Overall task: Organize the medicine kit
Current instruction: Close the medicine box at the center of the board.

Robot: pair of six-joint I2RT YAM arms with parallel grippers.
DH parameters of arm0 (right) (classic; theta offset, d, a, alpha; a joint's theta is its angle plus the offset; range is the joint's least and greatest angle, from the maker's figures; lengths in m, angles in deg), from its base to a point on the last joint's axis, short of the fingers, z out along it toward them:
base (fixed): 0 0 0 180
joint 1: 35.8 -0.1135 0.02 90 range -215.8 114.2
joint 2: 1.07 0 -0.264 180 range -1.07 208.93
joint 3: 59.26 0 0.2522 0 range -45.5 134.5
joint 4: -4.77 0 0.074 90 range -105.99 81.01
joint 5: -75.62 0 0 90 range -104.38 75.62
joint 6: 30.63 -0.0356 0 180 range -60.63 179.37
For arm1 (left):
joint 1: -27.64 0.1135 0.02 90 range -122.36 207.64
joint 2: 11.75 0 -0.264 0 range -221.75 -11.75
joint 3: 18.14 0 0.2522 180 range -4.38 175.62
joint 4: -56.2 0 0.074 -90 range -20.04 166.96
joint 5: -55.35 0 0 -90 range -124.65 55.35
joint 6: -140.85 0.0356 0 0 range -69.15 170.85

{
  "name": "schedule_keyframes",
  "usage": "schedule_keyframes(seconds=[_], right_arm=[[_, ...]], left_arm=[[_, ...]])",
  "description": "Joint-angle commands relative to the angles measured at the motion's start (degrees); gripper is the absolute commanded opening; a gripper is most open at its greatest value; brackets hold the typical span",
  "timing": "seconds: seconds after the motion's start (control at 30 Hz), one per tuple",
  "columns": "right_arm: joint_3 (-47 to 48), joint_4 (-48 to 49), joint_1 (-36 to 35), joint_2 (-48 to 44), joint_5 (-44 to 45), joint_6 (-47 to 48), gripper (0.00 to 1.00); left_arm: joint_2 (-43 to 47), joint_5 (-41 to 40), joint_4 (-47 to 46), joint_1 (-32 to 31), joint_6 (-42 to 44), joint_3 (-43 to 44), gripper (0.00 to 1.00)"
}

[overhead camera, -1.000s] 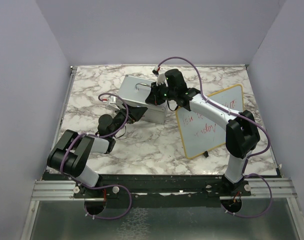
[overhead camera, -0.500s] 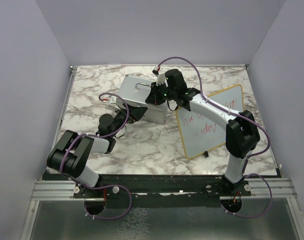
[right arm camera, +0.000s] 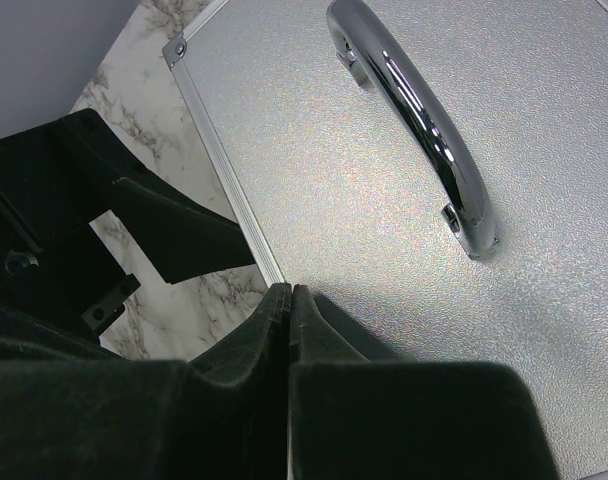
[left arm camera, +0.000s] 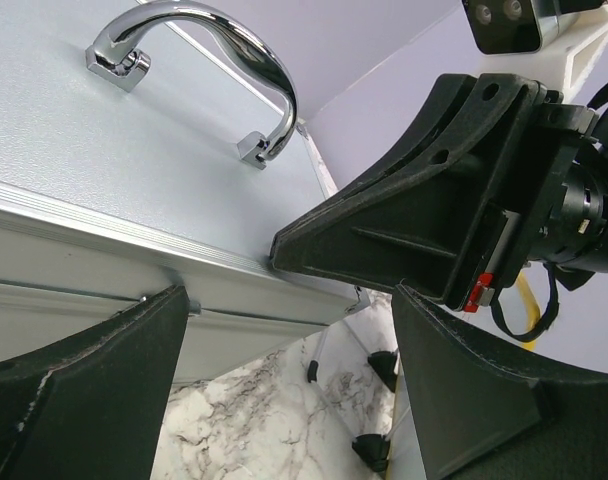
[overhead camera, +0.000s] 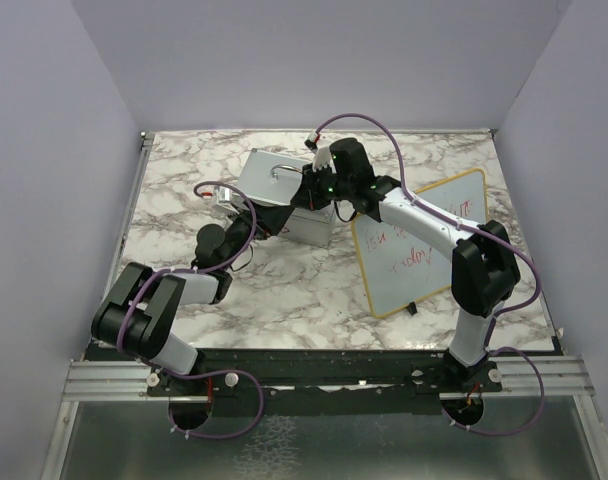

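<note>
The medicine kit [overhead camera: 269, 180] is a grey metal box at the table's middle back, its lid [left arm camera: 94, 150] down and a chrome loop handle [right arm camera: 416, 118] on top. My right gripper [right arm camera: 289, 293] is shut with nothing in it, and its tips rest on the lid just inside the front edge, beside the handle. In the top view that gripper [overhead camera: 304, 194] is over the box's front right part. My left gripper [left arm camera: 284, 400] stands open high at the box's front face, its fingers [left arm camera: 84, 390] both in front of the box near the right gripper's tips. The latch is hidden.
A wood-framed whiteboard [overhead camera: 419, 240] with red writing leans on the table right of the box, under the right arm. Its black feet [left arm camera: 376, 452] show just past the box's corner. Marble tabletop [overhead camera: 314, 285] lies in front of the box.
The left wrist has lifted and shifted slightly left at the box's front. The right gripper stays pressed on the lid; the box has not moved.
</note>
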Motion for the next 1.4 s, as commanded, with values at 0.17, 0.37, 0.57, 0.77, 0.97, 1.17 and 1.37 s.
schedule_keyframes(seconds=[0.17, 0.37, 0.57, 0.77, 0.97, 1.17, 1.37], right_arm=[[-0.3, -1.0, -0.2, -0.9, -0.2, -0.1, 0.05], [-0.2, -1.1, -0.2, -0.8, -0.3, 0.0, 0.05], [0.1, -1.3, -0.2, -1.0, -0.1, 0.0, 0.05], [1.2, -2.1, -0.2, -1.2, 0.1, 0.3, 0.05], [1.6, -2.2, -0.2, -1.2, 0.2, 0.2, 0.05], [1.8, -2.3, -0.3, -1.2, 0.5, 0.2, 0.05], [2.0, -2.4, -0.2, -0.9, 0.7, 0.3, 0.05]], left_arm=[[0.9, -1.4, -0.1, -0.4, 1.5, 0.3, 0.83], [2.5, -1.4, 1.6, -0.4, 2.0, 0.8, 0.84], [7.2, -2.6, 7.5, -0.4, 3.1, 1.9, 0.86], [14.9, -6.3, 24.5, -0.4, 7.6, 4.1, 0.84], [20.3, -7.8, 40.5, -0.4, 12.5, 6.5, 0.64], [19.4, -7.9, 47.8, -0.4, 16.0, 7.3, 0.17], [14.1, -4.9, 48.3, -0.4, 17.4, 9.4, 0.0]])
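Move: The medicine box's front latch is about 2 cm ahead of the left hand, 2 cm to its left and roughly 2 cm lower, by the open left finger. From that hand, the lid handle is some 8 cm ahead, neither left nor right, and 2 cm up; the right fingertips are about 3 cm ahead and 3 cm right, level. From the right hand the latch lies roughly 5 cm left, 1 cm back and 2 cm below. The shut lid stays under the right hand, whose closed tips keep resting on its front edge. Beside it, the left hand rises about 4 cm in front of the box while shifting 3 cm left, then drops some 6 to 7 cm, its fingers closing fully on nothing. It rolls about 20 degrees, left side up, and tips downward, ending just before the latch; contact there can't be seen. ##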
